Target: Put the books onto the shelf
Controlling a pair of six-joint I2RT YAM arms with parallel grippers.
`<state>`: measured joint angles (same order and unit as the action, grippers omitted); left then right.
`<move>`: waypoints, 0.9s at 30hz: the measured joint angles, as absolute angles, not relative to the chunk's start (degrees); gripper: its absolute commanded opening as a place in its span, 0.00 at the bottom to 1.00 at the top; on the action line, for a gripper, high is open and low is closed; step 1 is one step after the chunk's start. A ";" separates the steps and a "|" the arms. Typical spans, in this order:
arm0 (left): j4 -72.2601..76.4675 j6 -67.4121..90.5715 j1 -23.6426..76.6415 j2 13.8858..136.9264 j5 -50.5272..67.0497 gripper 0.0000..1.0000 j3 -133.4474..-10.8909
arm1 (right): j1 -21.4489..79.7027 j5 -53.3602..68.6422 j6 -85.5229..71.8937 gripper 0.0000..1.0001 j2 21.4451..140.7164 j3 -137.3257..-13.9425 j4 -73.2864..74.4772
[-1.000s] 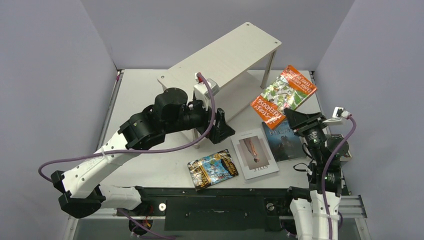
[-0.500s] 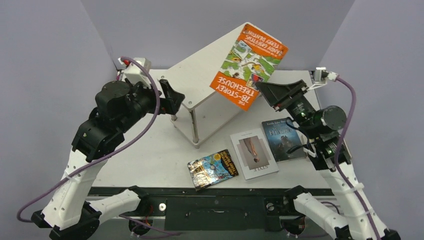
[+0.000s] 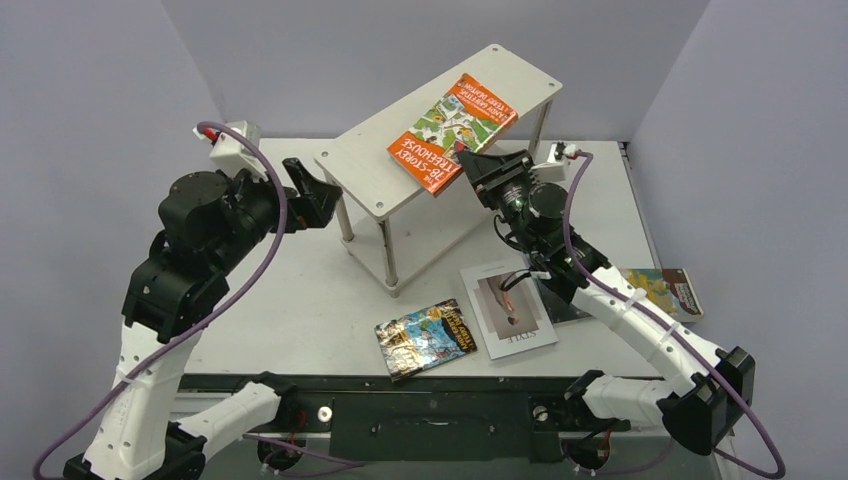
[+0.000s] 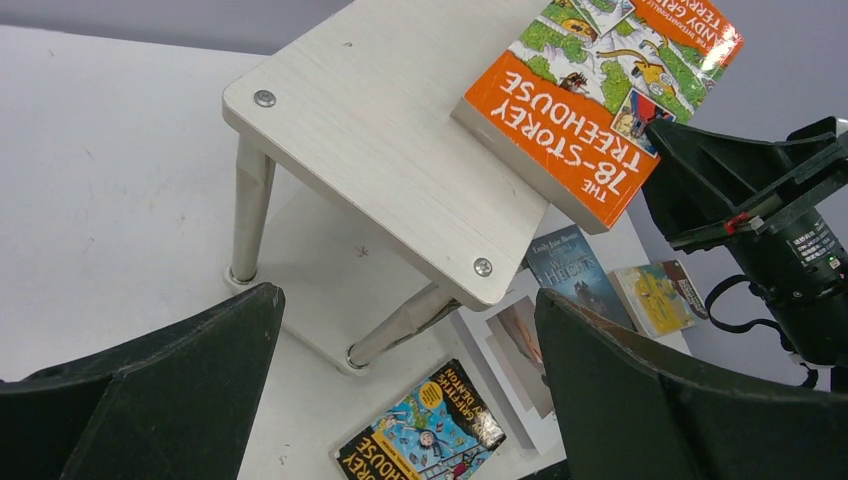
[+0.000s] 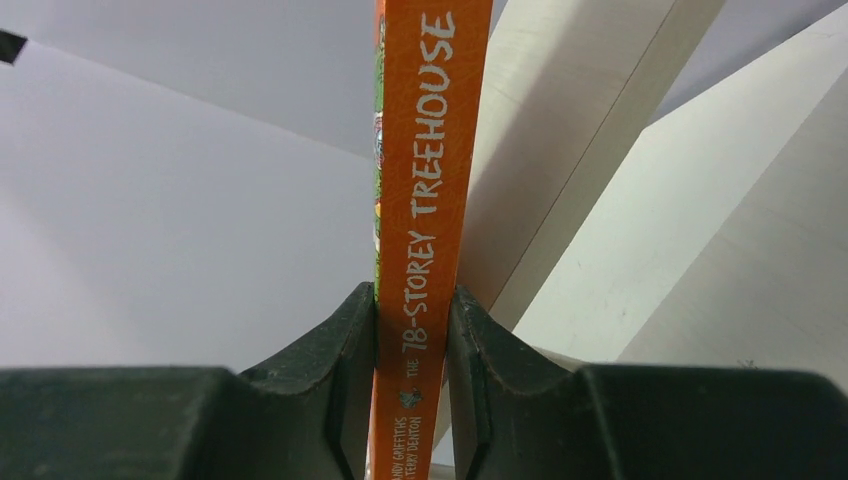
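Observation:
An orange book (image 3: 452, 132) is held tilted just above the top board of the white shelf (image 3: 375, 170), its near corner overhanging the edge. My right gripper (image 3: 470, 166) is shut on that corner; in the right wrist view the orange spine (image 5: 430, 150) stands pinched between both pads. My left gripper (image 3: 316, 196) hangs open left of the shelf with nothing between its fingers (image 4: 150, 390). On the table lie the comic book (image 3: 425, 338), the white book (image 3: 512, 312), the dark blue book (image 4: 578, 278), partly under my right arm, and the yellow-teal book (image 3: 662, 290).
The shelf stands diagonally at the back, its lower board (image 4: 330, 270) on the table between thin metal legs (image 4: 248, 215). Grey walls close in the back and sides. The black rail (image 3: 430, 410) runs along the near edge.
My right gripper has carried the orange book leftward and up over the shelf's top board. The left arm has drawn back to the left. The yellow-teal book now shows at the right.

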<state>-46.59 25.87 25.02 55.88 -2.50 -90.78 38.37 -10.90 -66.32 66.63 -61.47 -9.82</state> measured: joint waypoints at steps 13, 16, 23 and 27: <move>-46.50 27.88 24.14 57.30 -1.93 0.96 -87.35 | 41.21 -19.31 -77.54 0.00 67.83 -58.35 -13.21; -46.37 28.12 23.90 57.52 -1.37 0.96 -86.39 | 41.30 -19.18 -79.11 0.00 69.06 -58.37 -13.39; -46.09 28.42 23.44 57.08 -0.80 0.96 -84.23 | 38.37 -16.49 -80.38 0.00 69.60 -58.15 -13.76; -46.06 28.56 23.38 56.45 -0.75 0.96 -83.70 | 33.54 -13.28 -80.20 0.00 69.58 -59.00 -12.05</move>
<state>-46.06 28.56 23.38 56.45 -0.75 -83.70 33.54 -13.28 -80.20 69.58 -59.00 -12.05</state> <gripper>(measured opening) 0.965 0.234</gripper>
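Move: The held orange book has its middle about 4 cm ahead and 3 cm left of the right hand. It is bound for the shelf's top board, whose middle is some 6 cm ahead, 5 cm left and 4 cm below. The board's near left corner lies about 11 cm back and 17 cm left, its far right corner 14 cm ahead and 17 cm right. From the left hand the board's middle is roughly 14 cm ahead and 18 cm right, slightly below. The orange book, still pinched by its spine, is first rolled and tipped down a little, some 15 degrees in all, as the right hand sinks about 2 cm towards the top board. Then the right hand carries the book forward and to the right along the board, around 4 cm. The left hand, empty and open, sinks about 5 cm beside the shelf's left end, tipping slightly down. ##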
